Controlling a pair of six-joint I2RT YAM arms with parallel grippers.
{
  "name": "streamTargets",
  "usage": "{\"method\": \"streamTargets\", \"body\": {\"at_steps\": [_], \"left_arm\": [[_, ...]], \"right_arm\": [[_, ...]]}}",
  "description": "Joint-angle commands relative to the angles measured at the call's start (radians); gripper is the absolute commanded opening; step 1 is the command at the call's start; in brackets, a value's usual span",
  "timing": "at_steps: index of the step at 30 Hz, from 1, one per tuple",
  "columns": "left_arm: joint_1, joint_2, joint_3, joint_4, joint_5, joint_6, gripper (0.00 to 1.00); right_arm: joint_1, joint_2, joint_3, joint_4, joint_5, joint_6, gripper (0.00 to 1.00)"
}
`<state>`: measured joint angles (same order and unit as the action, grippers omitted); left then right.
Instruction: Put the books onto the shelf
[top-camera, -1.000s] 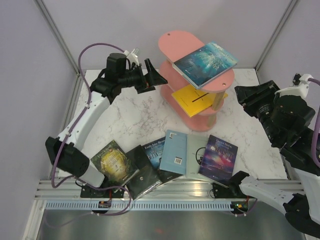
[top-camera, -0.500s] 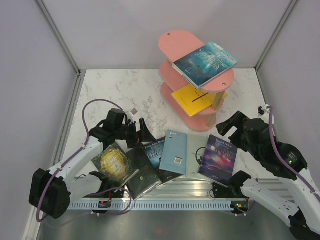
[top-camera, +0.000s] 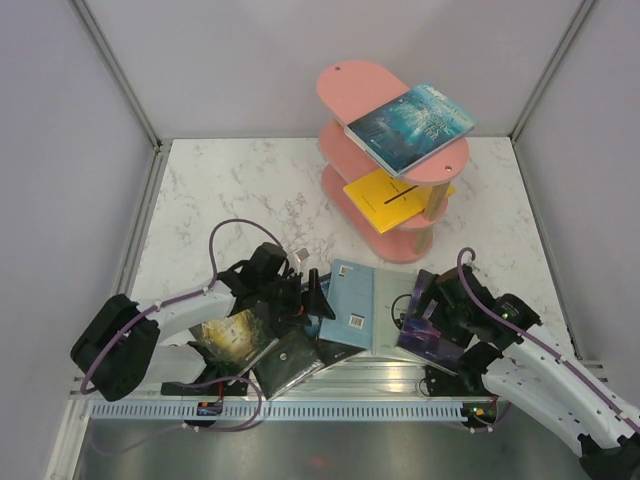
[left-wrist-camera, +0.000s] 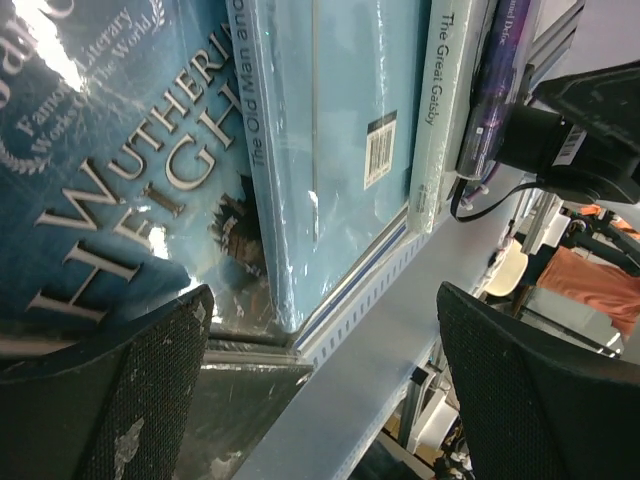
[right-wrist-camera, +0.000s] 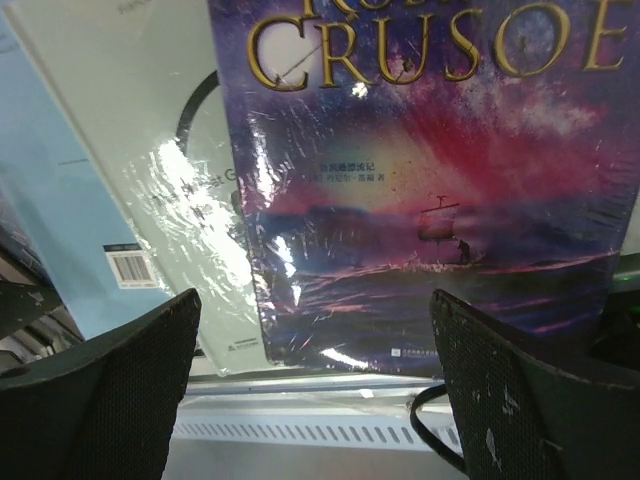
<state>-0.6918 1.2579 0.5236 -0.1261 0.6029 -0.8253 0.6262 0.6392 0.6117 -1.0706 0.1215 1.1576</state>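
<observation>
The pink shelf (top-camera: 345, 88) stands at the back, with a teal-blue book (top-camera: 410, 125) on its top board and a yellow book (top-camera: 388, 194) on a lower board. More books lie in a row at the near edge: green-gold (top-camera: 232, 336), dark grey (top-camera: 290, 362), dark blue (left-wrist-camera: 120, 180), light blue (top-camera: 350, 300), pale grey-white (top-camera: 388, 312) and purple (right-wrist-camera: 430, 180). My left gripper (top-camera: 305, 298) (left-wrist-camera: 322, 330) hovers open over the dark blue and light blue books' near edges. My right gripper (top-camera: 425, 308) (right-wrist-camera: 315, 320) hangs open over the purple book's near edge, holding nothing.
A perforated metal rail (right-wrist-camera: 320, 430) (left-wrist-camera: 400, 340) runs along the table's near edge just beyond the books. Purple walls close in the marble table (top-camera: 240, 190) on three sides. The arm bases and cables sit beside the books.
Both arms have swung down from raised poses near the shelf to low over the row of books at the near edge.
</observation>
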Motion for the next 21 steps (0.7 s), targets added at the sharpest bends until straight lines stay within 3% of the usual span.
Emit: {"method": "streamTargets", "body": {"at_steps": [1, 14, 20, 21], "left_arm": [[-0.005, 0.076, -0.013, 0.104, -0.031, -0.014, 0.95], [-0.025, 0.351, -0.135, 0.609, 0.118, -0.221, 0.86], [-0.041, 0.434, -0.177, 1.008, 0.208, -0.4, 0.68], [-0.048, 0.466, -0.178, 1.063, 0.218, -0.423, 0.6]], "right_arm": [[0.003, -0.044, -0.07, 0.07, -0.069, 0.051, 0.98], [0.003, -0.199, -0.362, 0.218, -0.215, 0.157, 0.98], [0.003, -0.216, -0.392, 0.227, -0.229, 0.171, 0.97], [0.003, -0.219, -0.394, 0.227, -0.229, 0.172, 0.97]]}}
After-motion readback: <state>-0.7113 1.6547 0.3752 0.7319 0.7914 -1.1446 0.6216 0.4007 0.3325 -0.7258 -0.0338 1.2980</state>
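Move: The light-blue Old Man and the Sea has its middle about 7 cm to the left hand's right, roughly level fore and aft and 3 cm below; Wuthering Heights lies almost beneath that hand, some 2 cm nearer the base, and The Great Gatsby about 18 cm to its right. For the right hand, Robinson Crusoe's middle is roughly 3 cm ahead, 3 cm right and 4 cm below, with Gatsby some 8 cm left and 4 cm ahead. The right hand sinks its last 2 cm onto the lower left part of Robinson Crusoe and, fingers still wide open, sweeps about 4.5 cm left and a little forward, dragging the book along towards the left hand while its fingertips swing left by some 20 degrees. Meanwhile the left hand slides rightward and slightly down to the spine of the light-blue book, its fingers levelling out and closing by about a third around that edge, without shutting fully. ##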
